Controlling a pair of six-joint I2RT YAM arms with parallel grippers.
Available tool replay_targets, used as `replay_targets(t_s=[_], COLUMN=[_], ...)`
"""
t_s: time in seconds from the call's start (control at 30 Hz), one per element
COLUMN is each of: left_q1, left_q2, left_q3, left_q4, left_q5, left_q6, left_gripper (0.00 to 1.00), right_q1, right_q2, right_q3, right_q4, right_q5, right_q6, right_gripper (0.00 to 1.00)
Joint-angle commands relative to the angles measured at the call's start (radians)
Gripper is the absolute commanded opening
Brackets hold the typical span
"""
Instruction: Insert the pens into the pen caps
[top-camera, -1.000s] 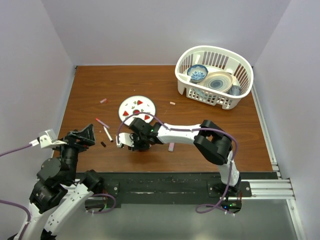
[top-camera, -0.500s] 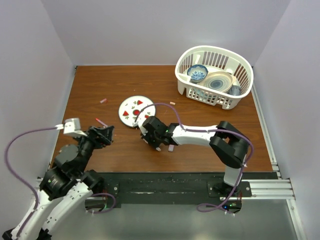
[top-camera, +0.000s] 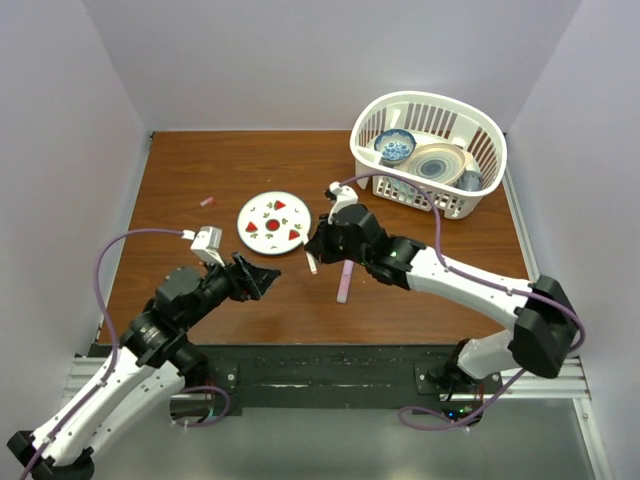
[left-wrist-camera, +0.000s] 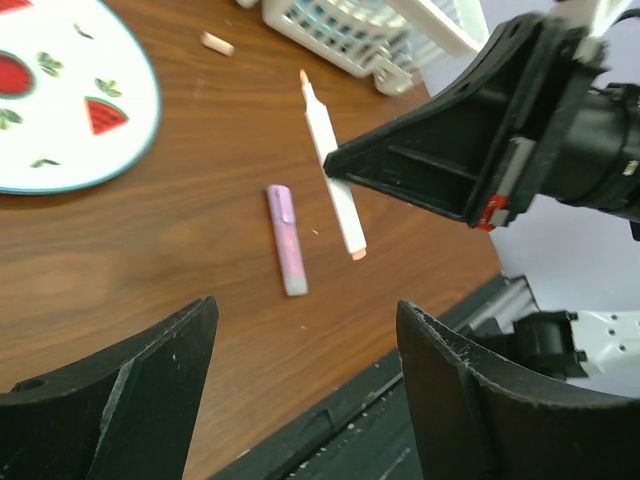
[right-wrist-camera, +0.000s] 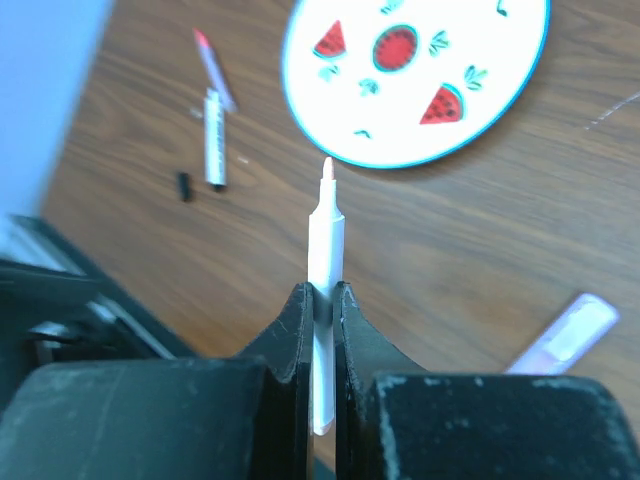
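My right gripper (right-wrist-camera: 322, 288) is shut on a white pen (right-wrist-camera: 325, 235), which it holds above the table with the peach tip pointing away from the wrist. In the top view that gripper (top-camera: 316, 248) hangs just right of the plate. A thicker pale pink pen (top-camera: 344, 282) lies on the wood beneath it. My left gripper (top-camera: 262, 278) stands open and empty, facing the held white pen (left-wrist-camera: 338, 195). A thin reddish pen (right-wrist-camera: 212, 58), a white-and-grey pen (right-wrist-camera: 213, 138) and a dark cap (right-wrist-camera: 184, 185) lie together left of the plate. One pink cap (top-camera: 207, 201) lies far left, a pale cap (left-wrist-camera: 217, 43) near the basket.
A round white plate (top-camera: 255, 212) with watermelon prints lies at mid-table. A white basket (top-camera: 428, 195) with bowls and dishes stands at the back right. The left arm covers the reddish pen and dark cap in the top view. The table's front edge runs close below the left gripper.
The right gripper has shut on the white pen, lifted it and carried it a little toward the back, beside the plate. The left arm has swung right toward mid-table, with its jaws a little narrower.
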Motion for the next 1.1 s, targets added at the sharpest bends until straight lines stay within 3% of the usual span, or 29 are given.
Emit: replay_targets(t_s=[0.0,0.47,0.73,0.87,1.03,1.07], left_q1=[0.005,0.005,0.005,0.005,0.005,0.005], left_q2=[0.082,0.374,0.406,0.431,0.449,0.452], left_q3=[-0.043,-0.087,-0.09,-0.11,-0.126,-0.126], left_q4=[0.259,0.73,0.809,0.888,0.927,0.938], left_q5=[0.175,0.422,0.442,0.464,0.473,0.475], left_q6=[-0.057,-0.154,-0.172,-0.204,-0.223,-0.226], left_gripper=[0.77,0.69,0.62,0.53,0.52,0.47], right_q1=[0.005,0.008,0.011,0.02,0.031,0.034], right_q2=[-0.1,-0.24,-0.284,-0.29,-0.296,-0.296], right_q3=[-0.069,-0.142,-0.184,-0.196,-0.214,-0.214], right_q4=[0.117,0.196,0.254,0.264,0.291,0.291], right_q5=[0.011,-0.061,-0.094,-0.097,-0.097,-0.097], right_q6=[0.138,0.176,0.208,0.217,0.228,0.228], right_gripper=[0.0,0.0,0.0,0.0,0.0,0.0])
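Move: The white pen, already pinched at mid-barrel in the right fingers, is about 11 cm to the left hand's right, 8 cm ahead and 2 cm lower; seen from the right hand, the left gripper is about 11 cm left, 8 cm back and 2 cm up. The pink marker lies on the table some 9 cm to the right hand's right, 1 cm back and 18 cm below it; the plate's middle is some 10 cm left, 15 cm ahead and 18 cm below. Still pinching the white pen, the right hand lifts it some 7 cm and brings it 4 to 5 cm back, its fingertips tipping up towards level. The left hand sweeps about 10 cm right to the pen, dipping briefly and then rising, turns about 25 degrees clockwise with its left side rolling down, and narrows its fingers to about half open; no touch is evident. ##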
